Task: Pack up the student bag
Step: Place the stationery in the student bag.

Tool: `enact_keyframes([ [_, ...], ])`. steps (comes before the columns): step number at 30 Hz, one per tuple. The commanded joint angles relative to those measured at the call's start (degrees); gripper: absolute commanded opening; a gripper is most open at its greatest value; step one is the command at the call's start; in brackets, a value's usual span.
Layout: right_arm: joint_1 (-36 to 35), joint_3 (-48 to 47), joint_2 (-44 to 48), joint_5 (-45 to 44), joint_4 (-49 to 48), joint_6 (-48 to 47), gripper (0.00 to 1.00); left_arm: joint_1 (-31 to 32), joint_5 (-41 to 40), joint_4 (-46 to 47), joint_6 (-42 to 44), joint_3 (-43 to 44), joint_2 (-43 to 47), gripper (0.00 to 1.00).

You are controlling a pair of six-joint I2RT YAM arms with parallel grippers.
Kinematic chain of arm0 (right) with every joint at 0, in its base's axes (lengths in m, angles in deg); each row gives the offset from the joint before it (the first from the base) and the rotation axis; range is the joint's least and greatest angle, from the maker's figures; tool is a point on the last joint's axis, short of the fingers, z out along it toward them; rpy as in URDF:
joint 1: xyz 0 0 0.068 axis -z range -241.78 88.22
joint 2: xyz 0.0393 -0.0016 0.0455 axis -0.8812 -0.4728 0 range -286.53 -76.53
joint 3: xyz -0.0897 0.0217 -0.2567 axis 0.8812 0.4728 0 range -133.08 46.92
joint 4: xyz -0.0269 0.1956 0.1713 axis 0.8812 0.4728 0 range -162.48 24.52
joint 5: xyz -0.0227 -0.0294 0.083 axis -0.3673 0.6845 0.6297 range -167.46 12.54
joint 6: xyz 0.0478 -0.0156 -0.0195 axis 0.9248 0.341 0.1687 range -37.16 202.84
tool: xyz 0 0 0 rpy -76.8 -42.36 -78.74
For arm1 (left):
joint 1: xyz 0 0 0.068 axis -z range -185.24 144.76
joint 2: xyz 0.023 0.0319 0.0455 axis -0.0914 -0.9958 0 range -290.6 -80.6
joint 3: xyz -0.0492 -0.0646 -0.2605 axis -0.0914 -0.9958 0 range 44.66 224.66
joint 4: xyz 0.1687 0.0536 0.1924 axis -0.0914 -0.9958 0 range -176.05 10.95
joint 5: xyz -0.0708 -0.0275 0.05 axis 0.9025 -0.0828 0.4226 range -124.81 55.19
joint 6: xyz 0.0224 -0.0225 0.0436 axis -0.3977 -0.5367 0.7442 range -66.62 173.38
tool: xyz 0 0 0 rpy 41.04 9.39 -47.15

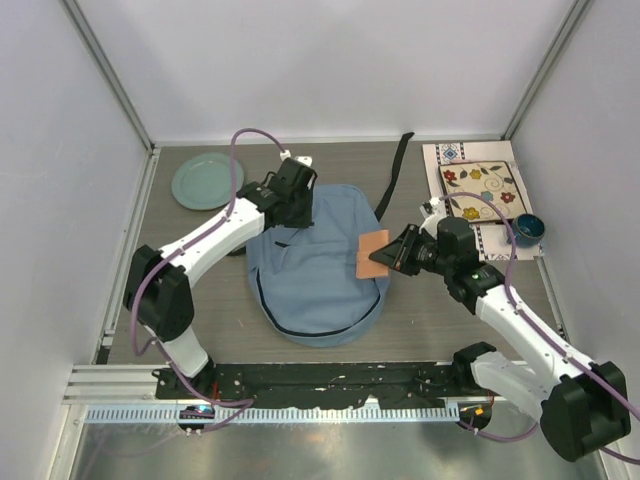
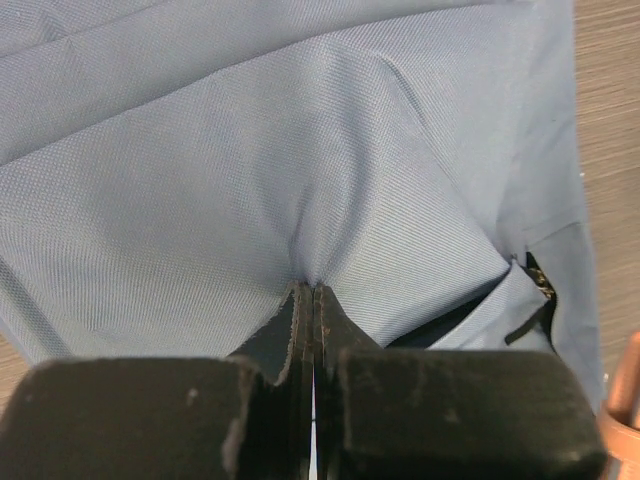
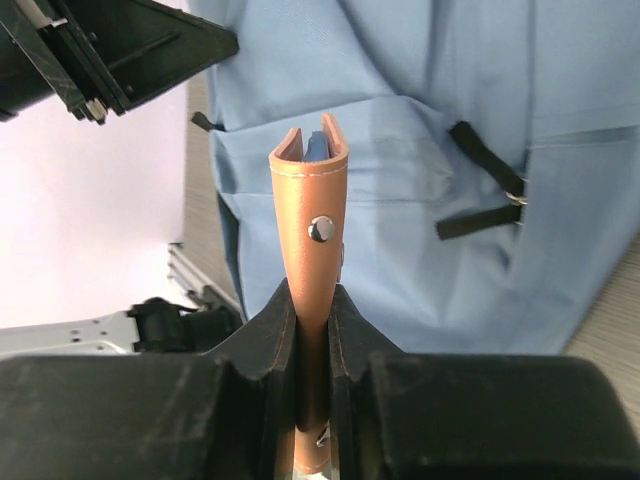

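The student bag point(image 1: 315, 275), a large light blue-grey fabric backpack, lies flat in the middle of the table. My left gripper point(image 1: 300, 222) is at its far edge, shut on a pinch of its fabric point(image 2: 300, 150), which puckers at the fingertips point(image 2: 315, 290). My right gripper point(image 1: 388, 255) is over the bag's right side, shut on a tan leather case point(image 1: 372, 254). In the right wrist view the case point(image 3: 310, 200) sticks out ahead of the fingers, with a metal snap showing and the bag point(image 3: 450, 120) behind it.
A pale green plate point(image 1: 207, 181) lies at the far left. A flower-patterned book point(image 1: 480, 190) and a dark blue cup point(image 1: 528, 230) sit at the far right. The bag's black strap point(image 1: 398, 165) trails toward the back wall. White walls enclose the table.
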Motion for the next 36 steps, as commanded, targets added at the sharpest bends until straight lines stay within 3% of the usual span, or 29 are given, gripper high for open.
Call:
enact_keyframes([
  [1,0.14,1.05,-2.9,7.27,-16.09,8.52,0.01,-0.85,4.6,4.01,-3.45,0.87,4.3,0.0],
  [6,-1.26,2.81,-6.85,8.69,-28.05,16.34,0.01,-1.9,6.36,5.16,-5.3,0.08,4.92,0.0],
  [14,-6.88,1.59,-17.56,6.06,-40.53,21.02,0.01,-3.22,10.58,8.66,-8.29,-2.12,6.85,0.0],
  [21,-7.76,-0.97,-25.57,7.2,-45.28,23.38,0.01,-4.19,12.87,11.13,-10.13,-4.49,8.52,0.0],
  [26,-12.15,1.84,-26.11,4.21,-43.0,22.16,0.01,-5.15,13.48,13.06,-12.07,-6.34,9.58,0.0],
  [31,-15.58,6.68,-29.36,3.86,-49.31,25.05,0.01,-5.68,13.57,14.21,-13.74,-7.31,10.1,0.0],
  [36,-16.2,9.67,-30.15,0.7,-48.89,23.75,0.01,-5.95,14.19,14.91,-14.62,-8.62,10.98,0.0],
])
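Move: The right hand holds the stationery pouch. The mouth of the bag's front pocket lies about 13 cm to its left, 2 cm nearer the robot and some 9 cm below. The black zip pulls are roughly 4 cm left, 1 cm ahead and 10 cm below; the bag's near zip edge is 14 cm left, 13 cm back and 12 cm lower. From the left hand, already pinching the pocket's upper flap, the mouth is some 6 cm right, 6 cm back and 4 cm down. Leftward, about 11 cm, the right hand carries the still-gripped stationery pouch over the bag to the pocket mouth, drifting a little forward and up at first, then back towards the robot and down, ending some 6 cm lower. Its wrist rolls left side up, tips down and turns slightly counter-clockwise. The left hand keeps its pinch on the flap, rising not quite 2 cm while its left side rolls down nearly 20 degrees. ##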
